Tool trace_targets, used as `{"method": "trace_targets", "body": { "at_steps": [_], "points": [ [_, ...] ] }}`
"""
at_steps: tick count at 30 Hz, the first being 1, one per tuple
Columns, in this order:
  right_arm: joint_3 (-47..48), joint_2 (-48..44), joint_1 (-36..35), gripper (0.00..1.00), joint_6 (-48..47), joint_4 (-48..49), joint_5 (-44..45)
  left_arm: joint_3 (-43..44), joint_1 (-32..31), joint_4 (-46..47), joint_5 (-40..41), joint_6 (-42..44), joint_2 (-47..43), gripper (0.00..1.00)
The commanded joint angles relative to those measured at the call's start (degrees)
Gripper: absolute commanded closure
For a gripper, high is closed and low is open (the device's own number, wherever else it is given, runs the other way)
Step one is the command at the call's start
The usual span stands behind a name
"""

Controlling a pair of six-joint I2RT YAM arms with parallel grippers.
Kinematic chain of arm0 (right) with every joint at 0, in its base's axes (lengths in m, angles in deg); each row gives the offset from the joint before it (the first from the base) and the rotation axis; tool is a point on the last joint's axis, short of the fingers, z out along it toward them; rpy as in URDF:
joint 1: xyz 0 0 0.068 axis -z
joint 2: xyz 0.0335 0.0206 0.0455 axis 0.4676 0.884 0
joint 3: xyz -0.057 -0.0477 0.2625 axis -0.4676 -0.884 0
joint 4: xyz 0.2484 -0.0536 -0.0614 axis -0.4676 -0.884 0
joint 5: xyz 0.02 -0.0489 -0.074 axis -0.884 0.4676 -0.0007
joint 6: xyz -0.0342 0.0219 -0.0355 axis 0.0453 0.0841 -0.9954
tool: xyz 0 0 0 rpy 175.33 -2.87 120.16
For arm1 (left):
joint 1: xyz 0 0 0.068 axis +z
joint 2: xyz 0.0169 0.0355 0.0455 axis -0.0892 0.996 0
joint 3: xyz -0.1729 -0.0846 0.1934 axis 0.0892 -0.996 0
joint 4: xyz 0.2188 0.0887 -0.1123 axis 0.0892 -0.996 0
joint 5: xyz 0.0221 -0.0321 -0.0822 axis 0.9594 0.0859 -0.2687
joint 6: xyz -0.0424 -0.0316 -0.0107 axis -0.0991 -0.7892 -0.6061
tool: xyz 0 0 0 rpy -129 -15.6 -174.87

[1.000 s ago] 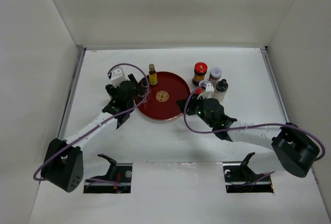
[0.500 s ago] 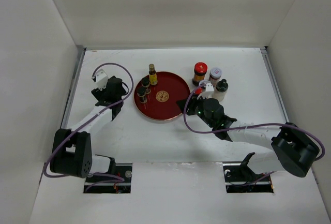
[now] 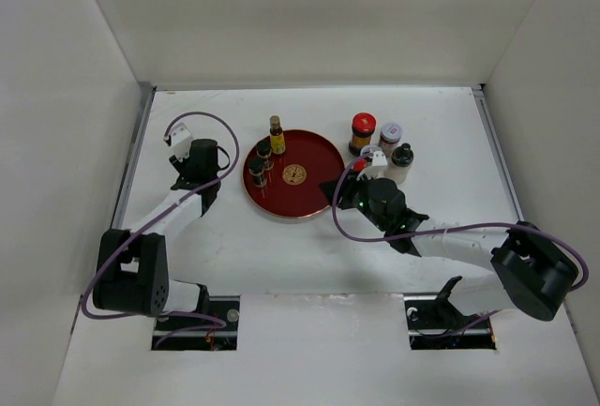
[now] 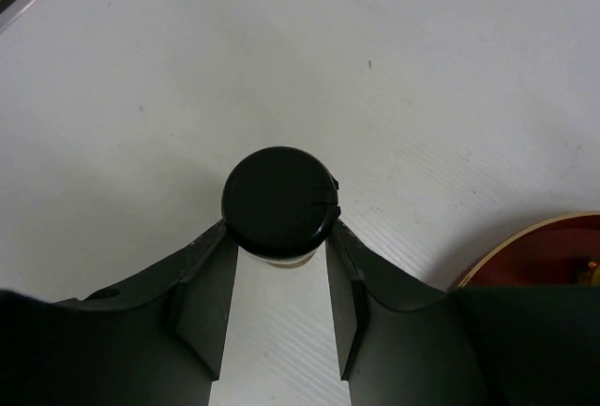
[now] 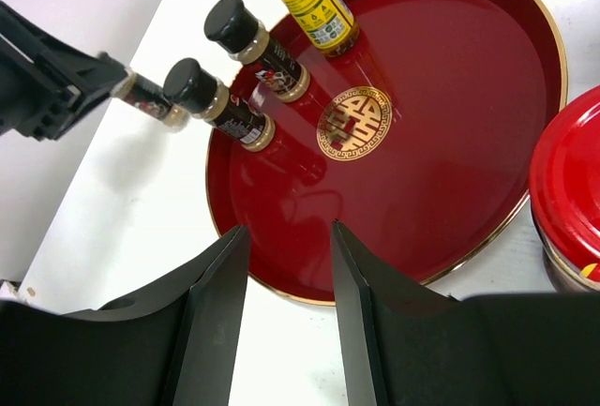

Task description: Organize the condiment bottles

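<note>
My left gripper (image 4: pixel 278 237) is shut on a slim dark-capped bottle (image 4: pixel 277 202), its fingertips pressed to the cap's sides, on the table left of the round red tray (image 3: pixel 314 164). The right wrist view shows that bottle (image 5: pixel 150 98) in the left fingers. On the tray stand a yellow bottle (image 3: pixel 277 134) and two dark-capped brown ones (image 3: pixel 264 150) (image 3: pixel 256 170). My right gripper (image 5: pixel 286 237) is open over the tray's near right rim with nothing between its fingers. Right of the tray stand a red-lidded jar (image 3: pixel 363 131), a white-lidded jar (image 3: pixel 390 134) and a black-capped pale bottle (image 3: pixel 402 160).
Another red lid (image 5: pixel 567 176) shows right beside my right fingers, partly hidden under that arm in the top view. White walls enclose the table on three sides. A metal strip (image 3: pixel 131 157) runs along the left edge near the left arm.
My left gripper has drawn back from the tray's left rim to the table beside it and closed on the dark-capped bottle. The right arm has not moved.
</note>
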Motion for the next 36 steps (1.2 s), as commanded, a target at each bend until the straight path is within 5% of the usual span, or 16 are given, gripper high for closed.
{"method": "trace_targets", "body": {
  "at_steps": [1, 7, 18, 27, 36],
  "points": [
    [1.43, -0.09, -0.54, 0.54, -0.05, 3.05, -0.53, 0.05, -0.78, 3.95, 2.59, 2.34, -5.33, 0.73],
    [1.6, 0.0, -0.63, 0.54, -0.31, 2.87, -0.44, -1.97, -3.67, 2.02, 2.59, 2.52, -9.63, 0.76],
    [1.51, -0.17, -0.54, 0.54, -0.22, 2.61, -0.27, 2.59, -21.77, -14.42, 4.44, 2.52, -28.18, 0.76],
    [0.55, -2.2, -0.63, 0.54, -0.4, 2.7, 0.53, 1.72, -37.25, -6.08, 7.51, 2.52, -16.51, 0.76],
    [0.28, -3.08, -0.36, 0.54, -0.49, 2.44, 0.62, -0.74, -38.22, 1.13, 10.59, 3.31, -4.02, 0.76]
  ]
}}
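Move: The left hand already grips a black-capped bottle, just clear of the table. Its place, the empty near-left part of the red tray, lies about 21 cm to the right, 7 cm back and 7 cm below. Of the two black-capped bottles on the tray, the nearer stands level with the hand, some 16 cm right, and the farther 5 cm ahead, 19 cm right; the yellow-labelled bottle is 9 cm ahead, 22 cm right. From the right hand the spot is about 15 cm left, 2 cm ahead and 12 cm below. Up first, then in an arc to the right and somewhat back, the left hand carries the gripped bottle over the tray's edge: it climbs about 12 cm, crosses some 20 cm, and sinks about 10 cm towards the near-left part of the tray. The wrist turns about 30 degrees clockwise on the way, and the fingers keep their hold on the bottle. ##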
